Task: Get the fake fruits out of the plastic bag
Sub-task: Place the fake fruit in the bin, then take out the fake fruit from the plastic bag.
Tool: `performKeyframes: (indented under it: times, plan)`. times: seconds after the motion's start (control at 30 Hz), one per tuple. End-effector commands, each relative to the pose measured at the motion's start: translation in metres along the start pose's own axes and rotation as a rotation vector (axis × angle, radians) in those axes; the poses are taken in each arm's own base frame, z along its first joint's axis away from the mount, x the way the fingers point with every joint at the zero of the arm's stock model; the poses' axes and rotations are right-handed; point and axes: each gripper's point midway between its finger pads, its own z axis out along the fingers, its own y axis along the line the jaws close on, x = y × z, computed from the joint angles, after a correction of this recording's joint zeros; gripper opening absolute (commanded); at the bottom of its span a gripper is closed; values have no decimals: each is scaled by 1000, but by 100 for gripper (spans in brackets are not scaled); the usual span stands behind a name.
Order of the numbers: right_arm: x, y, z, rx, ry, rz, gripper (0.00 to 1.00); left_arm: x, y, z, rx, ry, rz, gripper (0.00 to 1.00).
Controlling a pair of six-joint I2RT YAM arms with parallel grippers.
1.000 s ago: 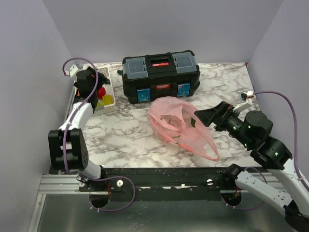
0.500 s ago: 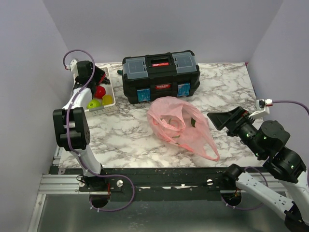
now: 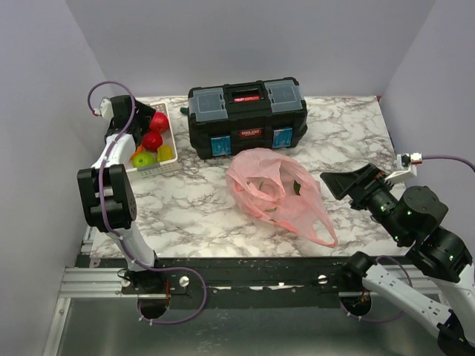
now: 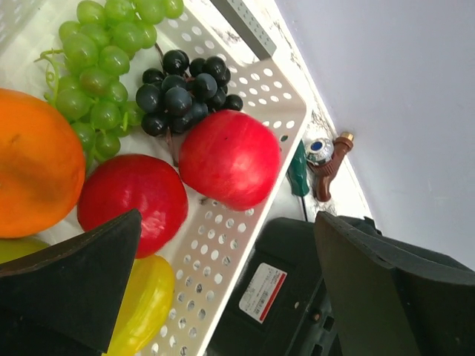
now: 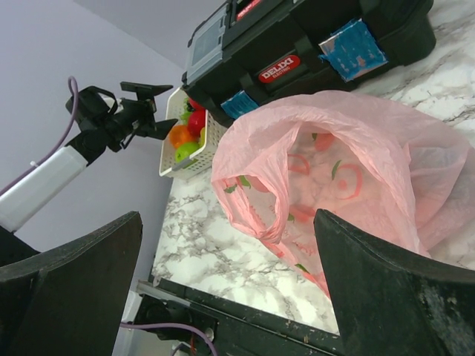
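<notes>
The pink plastic bag (image 3: 278,194) lies crumpled in front of the toolbox, its mouth facing right. The right wrist view shows only printed marks inside the bag (image 5: 349,178), no fruit. The fake fruits lie in the white basket (image 3: 168,162): two red apples (image 4: 230,159) (image 4: 133,204), an orange (image 4: 33,174), a yellow lemon (image 4: 145,304), dark purple grapes (image 4: 182,93) and a sliver of green apple (image 4: 11,251). My left gripper (image 3: 141,126) hangs open and empty over the basket's left side. My right gripper (image 3: 335,182) is open and empty, just right of the bag.
A black toolbox (image 3: 246,117) stands behind the bag, close to the basket's right wall (image 4: 223,245). A light green grape bunch (image 4: 96,67) also lies in the basket. A green-handled screwdriver (image 4: 299,182) and a brown-and-chrome tool (image 4: 326,159) lie to the right of the basket. Walls enclose the table.
My left gripper has drawn back to the left and rear over the basket, and a second red apple now shows there. My right gripper pulled back right from the bag, then held still.
</notes>
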Motion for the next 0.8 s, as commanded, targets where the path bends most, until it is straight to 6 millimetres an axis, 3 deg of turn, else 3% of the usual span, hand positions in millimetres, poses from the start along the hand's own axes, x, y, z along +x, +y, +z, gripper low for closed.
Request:
performKeyframes:
  times: [0.0,0.23,0.5,0.67,0.77]
  plan:
    - [-6,-6,-3,32,-22,-3,100,-11,-30,-34,91,17,-15,98]
    - [-24,-12,-3,107,-71,-74,100,-1,-91,-120,369,85,56,98]
    - [-57,-16,-12,198,-152,-181,100,20,-176,-279,817,-12,466,98]
    - [-75,-15,-15,240,-195,-230,100,23,-191,-378,1067,-124,541,98]
    - [-86,-12,-19,249,-219,-258,100,8,-193,-433,1229,-257,491,98]
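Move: The left fingers are already open above the bin. The far red fruit lies roughly 5 cm ahead of them, 2 cm right and 7 cm below; the near red fruit is about 1 cm back, level sideways, and the black grapes some 6 cm ahead and 3 cm left. The emptied bag is about 20 cm back and 41 cm right of this hand. From the right hand, the bag lies roughly 14 cm ahead, 10 cm left and 29 cm down. Lift the empty left gripper up out of the bin and away from the fruit, about 31 cm, gaining speed and drawing some 20 cm back and 20 cm right as it rises. Tilt its fingers up towards level and turn them clockwise, keeping them wide open. Ease the open right gripper about 5 cm right and 5 cm up, away from the bag, turning slightly clockwise. ##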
